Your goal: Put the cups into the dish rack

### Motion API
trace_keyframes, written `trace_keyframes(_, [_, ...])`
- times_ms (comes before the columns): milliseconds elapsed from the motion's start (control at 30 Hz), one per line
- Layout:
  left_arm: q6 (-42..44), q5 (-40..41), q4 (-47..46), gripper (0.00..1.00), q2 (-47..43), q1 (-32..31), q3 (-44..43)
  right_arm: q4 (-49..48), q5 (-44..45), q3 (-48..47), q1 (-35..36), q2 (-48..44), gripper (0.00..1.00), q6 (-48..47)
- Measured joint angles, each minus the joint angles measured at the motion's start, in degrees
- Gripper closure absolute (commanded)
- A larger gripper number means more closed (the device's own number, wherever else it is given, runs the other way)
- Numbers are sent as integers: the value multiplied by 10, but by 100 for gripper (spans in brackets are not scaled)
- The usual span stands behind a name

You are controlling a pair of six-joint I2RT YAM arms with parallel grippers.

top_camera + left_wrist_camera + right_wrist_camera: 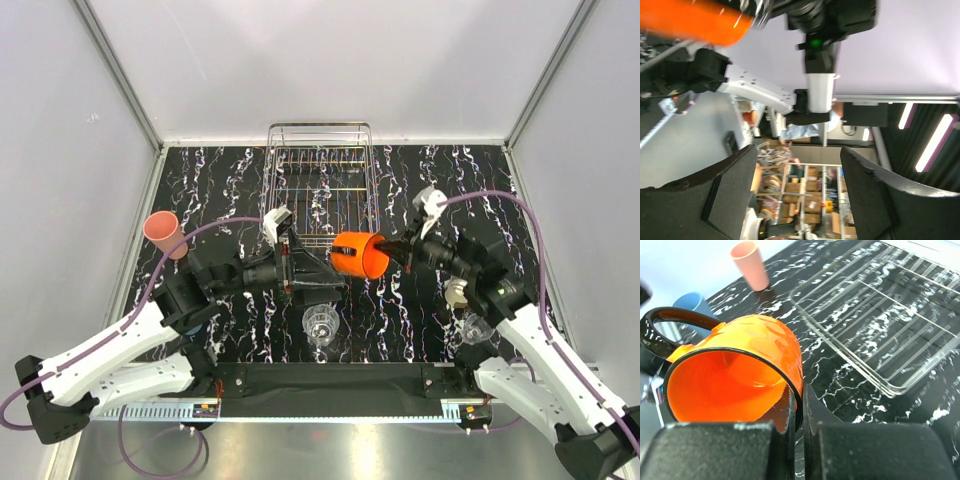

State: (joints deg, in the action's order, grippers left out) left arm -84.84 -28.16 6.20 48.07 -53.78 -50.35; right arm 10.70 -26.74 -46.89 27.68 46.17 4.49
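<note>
My right gripper (394, 250) is shut on the rim of the orange mug (360, 253), holding it on its side above the table just in front of the dish rack (320, 165). In the right wrist view the fingertips (790, 412) pinch the mug's wall (755, 340), one inside and one outside, with the rack (880, 315) beyond. My left gripper (328, 270) is open and empty, close to the mug's base. In the left wrist view the mug (695, 20) shows at the top left, above the open gripper (800, 170). The beige cup stands by the right arm.
A salmon-pink tumbler (163, 233) stands at the left wall, and also shows in the right wrist view (751, 264) beside a light blue cup (690, 305). One clear glass (320, 325) stands near the front middle. Another (478, 326) stands by the right arm.
</note>
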Motion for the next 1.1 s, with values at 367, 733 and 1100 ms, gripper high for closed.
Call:
trace_keyframes(367, [-149, 7, -97, 24, -7, 0, 31, -84, -88, 46, 1, -101, 100, -99])
trace_keyframes(733, [-189, 25, -90, 30, 40, -2, 11, -148, -120, 69, 1, -159, 100, -167])
trace_keyframes(1100, [-207, 29, -125, 51, 106, -38, -4, -164, -120, 69, 1, -132, 100, -199])
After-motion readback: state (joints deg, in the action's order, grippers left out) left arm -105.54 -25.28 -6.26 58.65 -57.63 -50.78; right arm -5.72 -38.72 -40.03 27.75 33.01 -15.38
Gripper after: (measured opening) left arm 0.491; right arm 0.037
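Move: The orange cup, pinched by the right fingers at its rim, has its middle about 11 cm ahead of the left hand, 5 cm to its right and 6 cm lower. From the right hand, the left gripper waits open roughly 12 cm back, 10 cm left and 7 cm higher; the cup's middle sits 5 cm left and 1 cm back. The clear glass is some 6 cm ahead, 3 cm left and 31 cm below the left hand. Up about 7 cm and back about 5, the right hand carries the orange cup to the left gripper, rolling some 35 degrees so its front side lifts, then nearly halts, keeping its pinch on the rim. The left first rises slightly and tilts, then reaches right about 5 cm and a little forward to the cup's handle, its fingers closing to half open around it. ##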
